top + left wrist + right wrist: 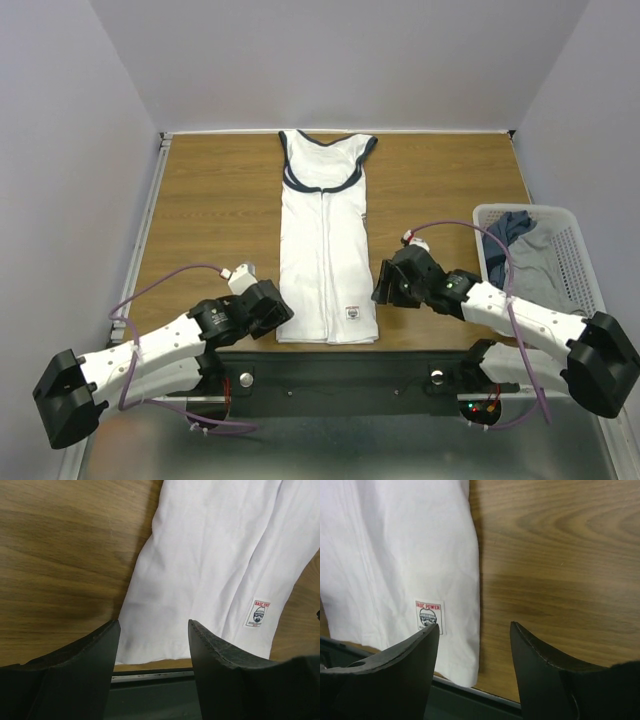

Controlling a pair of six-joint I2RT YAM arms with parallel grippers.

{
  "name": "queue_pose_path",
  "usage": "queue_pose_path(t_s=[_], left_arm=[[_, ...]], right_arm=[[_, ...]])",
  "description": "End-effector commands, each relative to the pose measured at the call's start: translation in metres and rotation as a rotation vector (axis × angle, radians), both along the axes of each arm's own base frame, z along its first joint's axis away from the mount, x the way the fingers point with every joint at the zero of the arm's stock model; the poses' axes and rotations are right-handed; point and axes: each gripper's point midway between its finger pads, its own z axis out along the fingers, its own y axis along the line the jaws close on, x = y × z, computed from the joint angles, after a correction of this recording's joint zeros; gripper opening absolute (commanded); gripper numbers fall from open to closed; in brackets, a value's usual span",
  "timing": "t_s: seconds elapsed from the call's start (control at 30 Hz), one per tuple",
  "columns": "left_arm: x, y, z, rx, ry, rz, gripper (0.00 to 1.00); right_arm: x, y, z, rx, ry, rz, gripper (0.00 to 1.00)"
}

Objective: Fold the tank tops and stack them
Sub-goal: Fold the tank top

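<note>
A white tank top (325, 240) with navy-edged neck and armholes lies flat in a long narrow strip down the middle of the table, hem toward me, a small label near its hem. My left gripper (278, 310) stands open at the hem's left corner (131, 650), nothing between its fingers. My right gripper (384, 288) stands open beside the hem's right corner (462, 672), also empty. More tank tops, grey (545, 265) and dark blue (508, 228), sit bunched in the basket.
A white plastic mesh basket (580, 250) stands at the table's right edge, just behind my right arm. The dark mounting rail (340, 375) runs along the near edge below the hem. Walls close in on three sides.
</note>
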Motion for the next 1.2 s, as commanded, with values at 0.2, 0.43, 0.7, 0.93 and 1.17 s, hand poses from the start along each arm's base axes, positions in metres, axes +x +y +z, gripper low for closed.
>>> queue_pose_path(t_s=[0.2, 0.43, 0.7, 0.93, 1.17], left_arm=[[-0.008, 0.011, -0.004, 0.112, 0.114, -0.01, 0.7], [-0.024, 0.005, -0.018, 0.118, 0.223, -0.086, 0.65], [-0.039, 0.004, -0.029, 0.139, 0.317, -0.168, 0.61], [-0.04, 0.006, -0.039, 0.125, 0.356, -0.178, 0.42], [-0.042, 0.002, -0.039, 0.093, 0.353, -0.199, 0.26]], right_arm=[[-0.049, 0.009, -0.023, 0.059, 0.156, 0.069, 0.64], [-0.077, 0.014, -0.039, 0.07, 0.248, 0.134, 0.64], [-0.093, 0.019, -0.054, 0.059, 0.327, 0.188, 0.64], [-0.113, 0.017, -0.063, 0.05, 0.393, 0.219, 0.63], [-0.132, 0.003, -0.082, -0.008, 0.454, 0.213, 0.61]])
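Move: The tank top's left hem corner lies about 3 cm back of the left hand, level sideways and 4 cm below; the logo patch is about 3 cm ahead and 18 cm right of that hand. The right hem corner is some 10 cm back, 5 cm left and 4 cm below the right hand, with the patch 3 cm back and 11 cm left of this hand, and the hem end of the centre seam 10 cm back and 18 cm left. The right hand travels farthest, about 10 cm back and 4 cm down towards the near hem, then also shifts some 5 cm left, turning counter-clockwise with its fingers tipping downward and staying open around the right hem corner. The left hand sinks and draws back some 3 to 4 cm, tipping its fingers about 15 degrees steeper, and then closes them to pinch the side edge of the tank top at the left hem corner. ##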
